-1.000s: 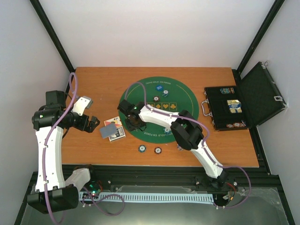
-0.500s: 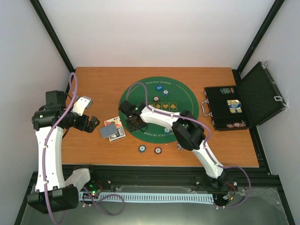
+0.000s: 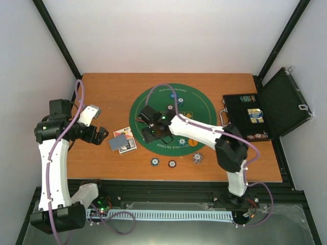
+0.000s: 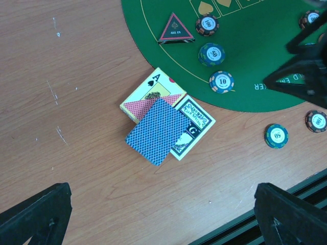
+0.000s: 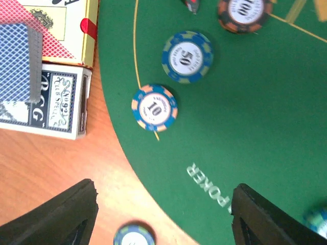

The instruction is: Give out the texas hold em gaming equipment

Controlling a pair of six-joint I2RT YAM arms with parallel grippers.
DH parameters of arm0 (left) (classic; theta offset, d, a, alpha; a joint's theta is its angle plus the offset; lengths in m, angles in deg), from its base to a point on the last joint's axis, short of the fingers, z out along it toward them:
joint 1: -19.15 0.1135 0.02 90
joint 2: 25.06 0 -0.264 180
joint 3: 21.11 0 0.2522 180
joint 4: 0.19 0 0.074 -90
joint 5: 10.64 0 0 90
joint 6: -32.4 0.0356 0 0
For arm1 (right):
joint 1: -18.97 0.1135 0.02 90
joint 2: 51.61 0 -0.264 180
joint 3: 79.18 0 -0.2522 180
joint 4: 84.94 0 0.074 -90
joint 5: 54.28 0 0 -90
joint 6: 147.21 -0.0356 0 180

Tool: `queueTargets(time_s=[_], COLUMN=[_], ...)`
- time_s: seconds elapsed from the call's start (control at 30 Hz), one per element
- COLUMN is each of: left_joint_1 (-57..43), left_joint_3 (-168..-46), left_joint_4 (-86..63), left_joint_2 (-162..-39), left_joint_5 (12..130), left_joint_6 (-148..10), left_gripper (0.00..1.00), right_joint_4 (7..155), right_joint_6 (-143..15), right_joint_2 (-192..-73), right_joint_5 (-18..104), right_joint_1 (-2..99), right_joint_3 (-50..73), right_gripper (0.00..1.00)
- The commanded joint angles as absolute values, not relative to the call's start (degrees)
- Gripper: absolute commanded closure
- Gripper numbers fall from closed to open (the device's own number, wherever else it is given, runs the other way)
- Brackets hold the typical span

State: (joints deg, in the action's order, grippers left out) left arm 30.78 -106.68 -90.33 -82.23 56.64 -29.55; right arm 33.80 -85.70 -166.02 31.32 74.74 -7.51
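Just left of the green poker mat (image 3: 200, 108) lies a blue-backed deck of cards on top of two card boxes (image 4: 192, 128). A red-black triangular marker (image 4: 176, 29) and chips marked 100 (image 4: 207, 24), 50 (image 4: 211, 54) and 10 (image 4: 222, 81) sit on the mat's left part. More chips (image 3: 155, 162) rest on the wood near the front edge. My left gripper (image 3: 100, 135) hovers open to the left of the cards, holding nothing. Above the mat's near-left rim my right gripper (image 5: 163, 220) is open and empty. The 10 chip (image 5: 154, 107) lies ahead of its fingers.
A black hinged case (image 3: 255, 120) stands open at the table's right edge, with chips and card packs inside. Two more chips (image 3: 172, 164) (image 3: 197, 158) lie on the wood by the front. More discs sit on the mat's far part (image 3: 174, 95).
My right gripper has opened wider and shifted a little to the right over the mat. Its elbow has swung right, uncovering a chip near the front. The left arm has not moved.
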Motion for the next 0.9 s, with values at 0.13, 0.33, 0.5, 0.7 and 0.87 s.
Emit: queueTargets(time_s=[0.13, 0.33, 0.5, 0.7, 0.87], left_joint_1=[31.0, 31.0, 30.9, 30.9, 31.0], left_joint_3=[-108.4, -108.6, -108.0, -108.1, -107.9], left_joint_4=[-91.2, -91.3, -90.7, -90.3, -90.4], left_joint_2=[-81.8, -81.8, -81.6, -82.5, -82.4], left_joint_5=[55.7, 55.4, 54.2, 53.8, 53.9], left_joint_6=[-29.9, -29.8, -29.8, -29.9, -29.9], left_gripper=[0.00, 0.00, 0.00, 0.00, 0.00], right_joint_4=[32.8, 30.8, 28.5, 28.3, 31.2], right_joint_6=[-87.4, -90.3, -93.8, -96.9, -95.4], right_joint_2=[-147.9, -135.9, -127.2, -121.7, -121.8], right_joint_5=[26.8, 24.5, 24.0, 24.4, 26.0], right_joint_1=[75.4, 74.4, 73.4, 72.2, 68.3], right_joint_3=[8.7, 22.5, 31.5, 39.5, 41.9], right_gripper=[0.21, 0.14, 0.10, 0.07, 0.07])
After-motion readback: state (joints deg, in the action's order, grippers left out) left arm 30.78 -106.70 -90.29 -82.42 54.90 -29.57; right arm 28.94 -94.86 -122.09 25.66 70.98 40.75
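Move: The blue-and-white 10-chip stack on the wood lies about 22 cm to the right hand's right, 7 cm back and 8 cm below. The brown chip stack stands some 13 cm left of that stack and 3 cm nearer the base; the big blind button is about 8 cm beyond it and 3 cm to its left. From the left hand, the same 10-chip stack is around 40 cm right, about level fore-and-aft, and 23 cm down. Already clear of the 10 chip set down on the felt, the empty right hand sweeps some 22 cm right and 11 cm back, towards the 10-chip stack on the wood, rising about 3 cm at first and then sinking some 5 cm as it nears. On the way the fingers spread from partly to almost fully open and the hand turns about 15 degrees clockwise, ending above the table just on the base side of the stack, still touching nothing. ##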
